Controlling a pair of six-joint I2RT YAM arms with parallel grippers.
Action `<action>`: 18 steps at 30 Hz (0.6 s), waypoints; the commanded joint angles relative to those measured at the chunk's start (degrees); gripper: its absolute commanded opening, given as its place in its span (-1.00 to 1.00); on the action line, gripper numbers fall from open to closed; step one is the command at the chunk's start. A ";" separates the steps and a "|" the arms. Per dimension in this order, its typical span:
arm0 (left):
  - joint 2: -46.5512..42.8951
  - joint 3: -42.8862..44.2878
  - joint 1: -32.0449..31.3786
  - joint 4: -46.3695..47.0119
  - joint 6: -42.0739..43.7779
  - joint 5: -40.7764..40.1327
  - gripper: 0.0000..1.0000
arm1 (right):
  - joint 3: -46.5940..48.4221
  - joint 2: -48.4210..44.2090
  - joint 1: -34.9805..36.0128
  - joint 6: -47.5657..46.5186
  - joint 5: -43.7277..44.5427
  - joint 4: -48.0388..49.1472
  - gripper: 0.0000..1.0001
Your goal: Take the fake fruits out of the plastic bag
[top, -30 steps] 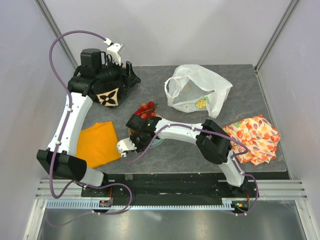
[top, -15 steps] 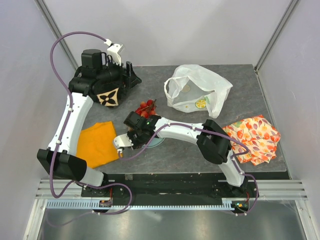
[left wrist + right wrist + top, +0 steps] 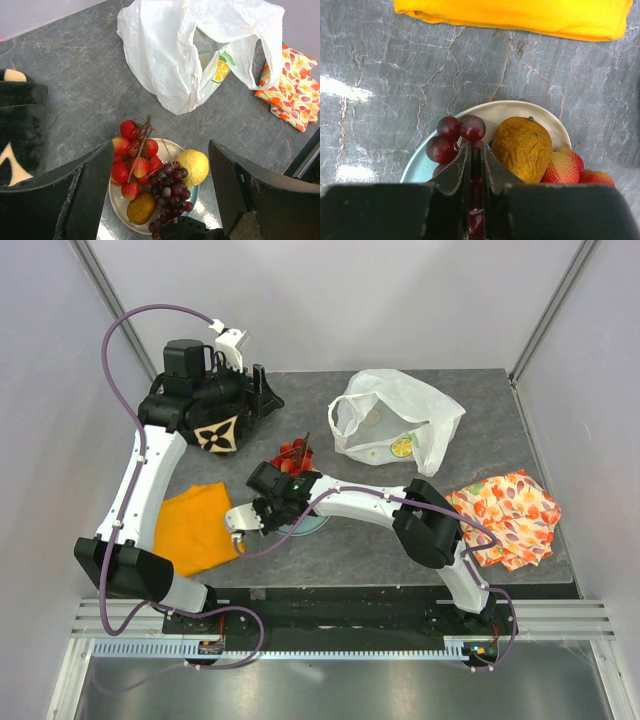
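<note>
A pale plate point(image 3: 172, 146) holds the red berry cluster point(image 3: 131, 165), the dark purple grape bunch point(image 3: 172, 187), the yellow lemon point(image 3: 194, 166) and the brown oval piece point(image 3: 141, 207). My right gripper point(image 3: 475, 150) is shut on the grape bunch point(image 3: 454, 137) at its near end, over the plate point(image 3: 520, 107), beside the brown piece point(image 3: 522, 147). The white plastic bag point(image 3: 400, 420) lies at the back with the citrus slice point(image 3: 401, 447) inside. My left gripper point(image 3: 160, 146) is open and empty, high above the plate, near the black bag point(image 3: 215, 430).
A plain orange cloth point(image 3: 195, 525) lies left of the plate and shows in the right wrist view point(image 3: 520, 15). The fruit-patterned cloth point(image 3: 510, 515) lies at the right edge. The black bag with the beige flower mark stands at the back left.
My right gripper has shifted a little to the left and farther over the plate, still shut on the grapes. The left arm has not moved.
</note>
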 commanded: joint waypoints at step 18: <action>-1.32 1.43 0.37 1.58 -1.68 0.51 0.67 | 1.30 -0.42 0.21 8.37 1.88 1.27 -0.04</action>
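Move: The grape bunch is already over the plate, its stalk end between the right fingers; its middle lies about 2 cm ahead of the right hand, 4 cm to its right and 3 cm below. The brown fruit sits some 5 cm ahead of that hand and 1 cm left, the lemon 6 cm ahead and 9 cm right, the strawberries 14 cm ahead and 3 cm right. From the left hand the grapes are roughly 13 cm back, 11 cm right and 30 cm below. The grape bunch is let go onto the plate between the brown fruit and the lemon: the right fingers spread from nearly shut to about half open. The hand stays where it is, low over the plate, only turning some 5 degrees clockwise, with the fingertips still down on either side of the grapes. ##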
